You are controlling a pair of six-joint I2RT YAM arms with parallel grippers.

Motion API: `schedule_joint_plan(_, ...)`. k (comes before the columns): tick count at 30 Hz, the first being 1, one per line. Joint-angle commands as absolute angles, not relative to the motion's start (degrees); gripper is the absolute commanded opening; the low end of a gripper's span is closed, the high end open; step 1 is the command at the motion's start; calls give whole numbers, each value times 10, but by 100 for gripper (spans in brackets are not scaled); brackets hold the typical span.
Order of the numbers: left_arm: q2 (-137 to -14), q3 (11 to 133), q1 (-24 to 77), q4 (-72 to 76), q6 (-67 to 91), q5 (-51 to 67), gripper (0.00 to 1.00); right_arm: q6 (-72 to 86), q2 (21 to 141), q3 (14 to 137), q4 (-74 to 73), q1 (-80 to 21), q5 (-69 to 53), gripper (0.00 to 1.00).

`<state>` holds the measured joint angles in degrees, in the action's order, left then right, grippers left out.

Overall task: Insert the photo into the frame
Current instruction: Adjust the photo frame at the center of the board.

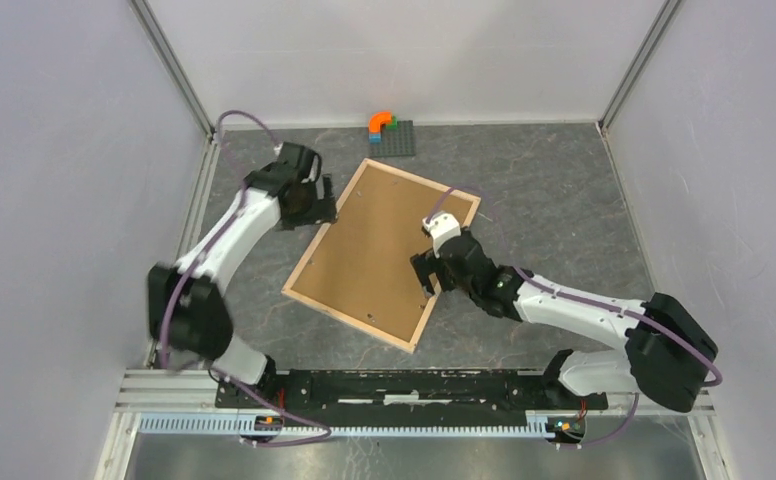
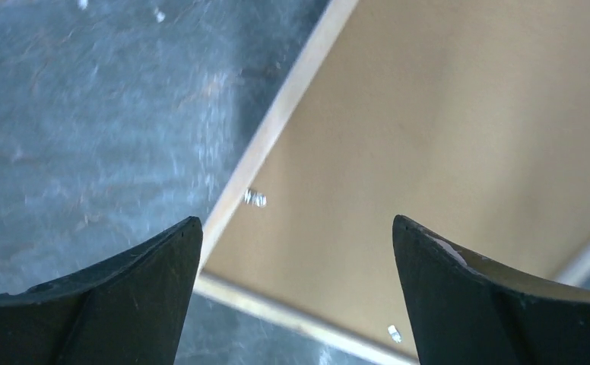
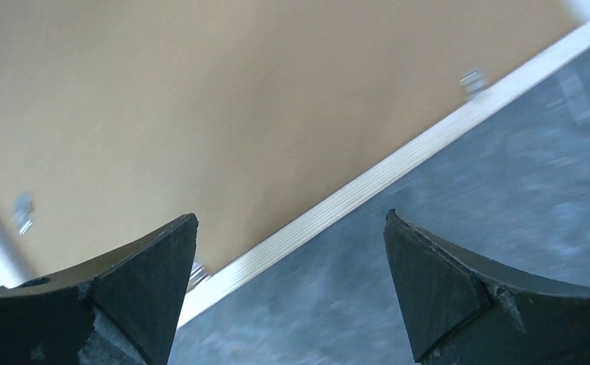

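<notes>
The frame, pale wood, lies flat and askew in the middle of the table with a plain brown backing board filling it. The photo is hidden. My left gripper hovers open over the frame's left rail, near a corner, and nothing sits between its fingers. My right gripper hangs open above the right rail, one finger over the board, the other over the table; its jaws hold nothing.
A grey baseplate with orange, green and blue bricks sits at the back by the wall. Small metal tabs line the board's edge. Enclosure walls stand on three sides of the dark stone-patterned tabletop.
</notes>
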<state>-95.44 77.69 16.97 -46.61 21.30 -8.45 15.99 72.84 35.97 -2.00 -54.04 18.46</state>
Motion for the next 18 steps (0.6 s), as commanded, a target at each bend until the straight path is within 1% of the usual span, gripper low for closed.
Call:
schedule_joint_plan(1,-783,654,201,-451,306,-77,100,28,784,477,-65,-439,152,98)
schedule_joint_plan(5,-646,516,347,-460,458,-161,100,-44,916,632,-88,-368,74,98)
schedule_joint_plan(8,-590,449,409,-478,607,-151,100,-88,1046,796,-140,-328,9,98)
schedule_joint_plan(11,-561,405,424,-460,673,-117,100,-99,1162,934,-185,-301,-34,98)
schedule_joint_plan(14,-560,352,425,-380,711,-73,100,-87,1227,1028,-194,-274,-60,98)
schedule_joint_plan(18,-616,329,425,-305,735,-30,97,-41,1282,1067,-166,-239,-111,98)
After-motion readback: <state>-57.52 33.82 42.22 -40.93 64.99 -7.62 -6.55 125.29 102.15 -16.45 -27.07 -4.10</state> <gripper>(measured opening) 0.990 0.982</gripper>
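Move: Some 20 cm back and 6 cm to the right of the left hand, 10 cm lower, lies the middle of the frame's near edge; the frame's left edge has its middle 4 cm ahead of that hand. From the right hand, the middle of the far edge is about 30 cm ahead, 2 cm left and 7 cm down. The right edge's middle is 2 cm ahead and 3 cm right of it; the dark baseplate sits 42 cm ahead, 8 cm left. Swapping ends of the frame, both open hands travel fast above it. The left lifts slightly, sweeps back about 20 cm and some 6 cm right, then sinks towards the near edge, its left side dipping about 20 degrees while it turns a little counter-clockwise. The right arcs forward about 28 cm over the board towards the far edge, rising 5 cm and then sinking again. ##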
